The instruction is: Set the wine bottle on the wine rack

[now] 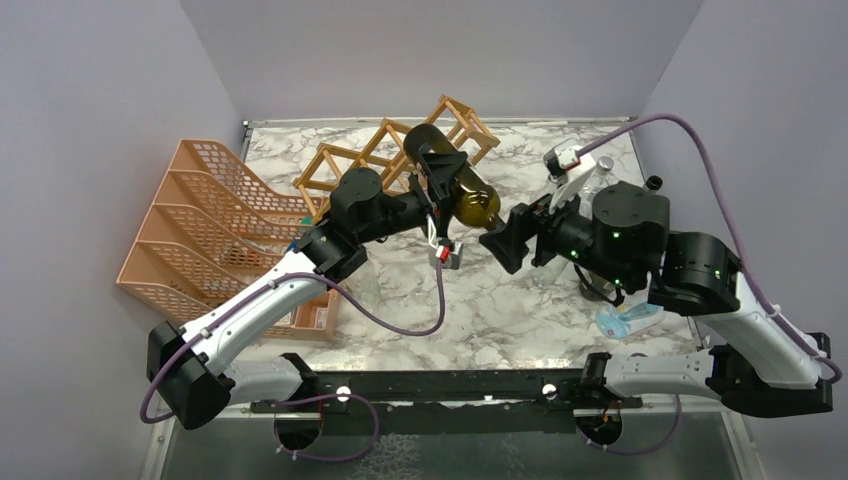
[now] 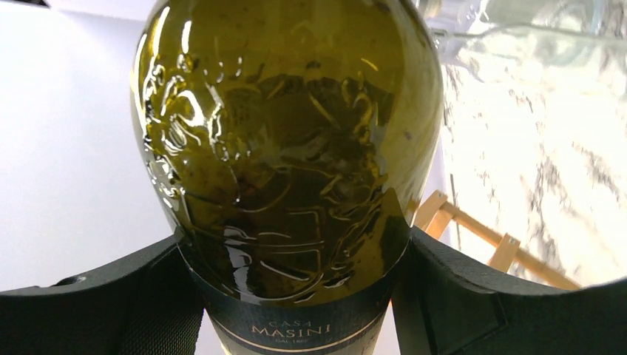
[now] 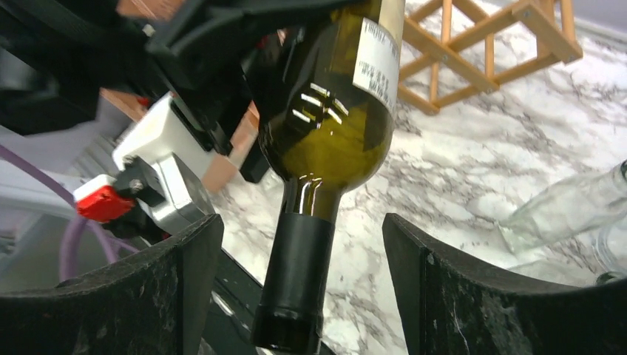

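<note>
A dark green wine bottle (image 1: 470,195) hangs tilted above the marble table, its neck pointing toward the right arm. My left gripper (image 1: 440,170) is shut on its body at the black label; the glass (image 2: 288,148) fills the left wrist view between both fingers (image 2: 458,296). My right gripper (image 3: 303,251) is open, and the black-capped neck (image 3: 299,281) lies between its fingers without touching either. The tan wooden wine rack (image 1: 340,165) lies at the back of the table, just behind the bottle, and shows as slats (image 3: 480,44) in the right wrist view.
A salmon-pink mesh organizer (image 1: 210,215) stands on the left of the table. A clear glass bottle (image 3: 569,207) stands on the marble to the right. A blue and white packet (image 1: 630,320) rests near the right arm's base. Walls close in the table on three sides.
</note>
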You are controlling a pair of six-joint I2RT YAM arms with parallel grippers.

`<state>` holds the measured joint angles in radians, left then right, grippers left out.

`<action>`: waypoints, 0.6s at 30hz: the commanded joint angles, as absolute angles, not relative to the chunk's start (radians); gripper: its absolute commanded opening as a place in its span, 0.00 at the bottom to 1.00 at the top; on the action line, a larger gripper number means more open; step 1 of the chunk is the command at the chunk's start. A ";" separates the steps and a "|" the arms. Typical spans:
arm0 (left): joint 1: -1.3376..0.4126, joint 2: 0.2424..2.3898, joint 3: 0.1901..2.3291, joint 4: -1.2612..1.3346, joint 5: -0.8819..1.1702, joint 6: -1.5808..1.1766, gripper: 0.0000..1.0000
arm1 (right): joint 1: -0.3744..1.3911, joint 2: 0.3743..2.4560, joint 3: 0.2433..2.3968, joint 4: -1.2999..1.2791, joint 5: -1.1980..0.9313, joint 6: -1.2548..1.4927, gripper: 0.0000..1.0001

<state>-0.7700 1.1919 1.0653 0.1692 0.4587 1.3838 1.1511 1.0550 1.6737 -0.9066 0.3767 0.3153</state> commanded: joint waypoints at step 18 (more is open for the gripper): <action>-0.772 1.193 1.154 0.017 0.460 1.783 0.00 | 1.151 1.063 1.393 -0.802 0.450 0.389 0.75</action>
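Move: My left hand already grips the wine bottle by its body, neck pointing back and right; the wine rack's middle lies about 17 cm ahead of this hand, 9 cm left and 28 cm below. My open right hand has the bottle neck just about 2 cm ahead and 2 cm left, roughly 1 cm lower. From the right hand, the rack is some 26 cm ahead and 16 cm left, the nearest glass bottle 15 cm ahead and 12 cm right, both about 32 cm below. I lower both hands together: my left, still gripping the bottle, sinks about 4 cm and stops there while its wrist turns to dip the neck end. My right hand drops farther, some 10 cm, following the neck down and drawing nearer the bottle's shoulder, its fingers tipping downward and staying open around the neck without closing. ##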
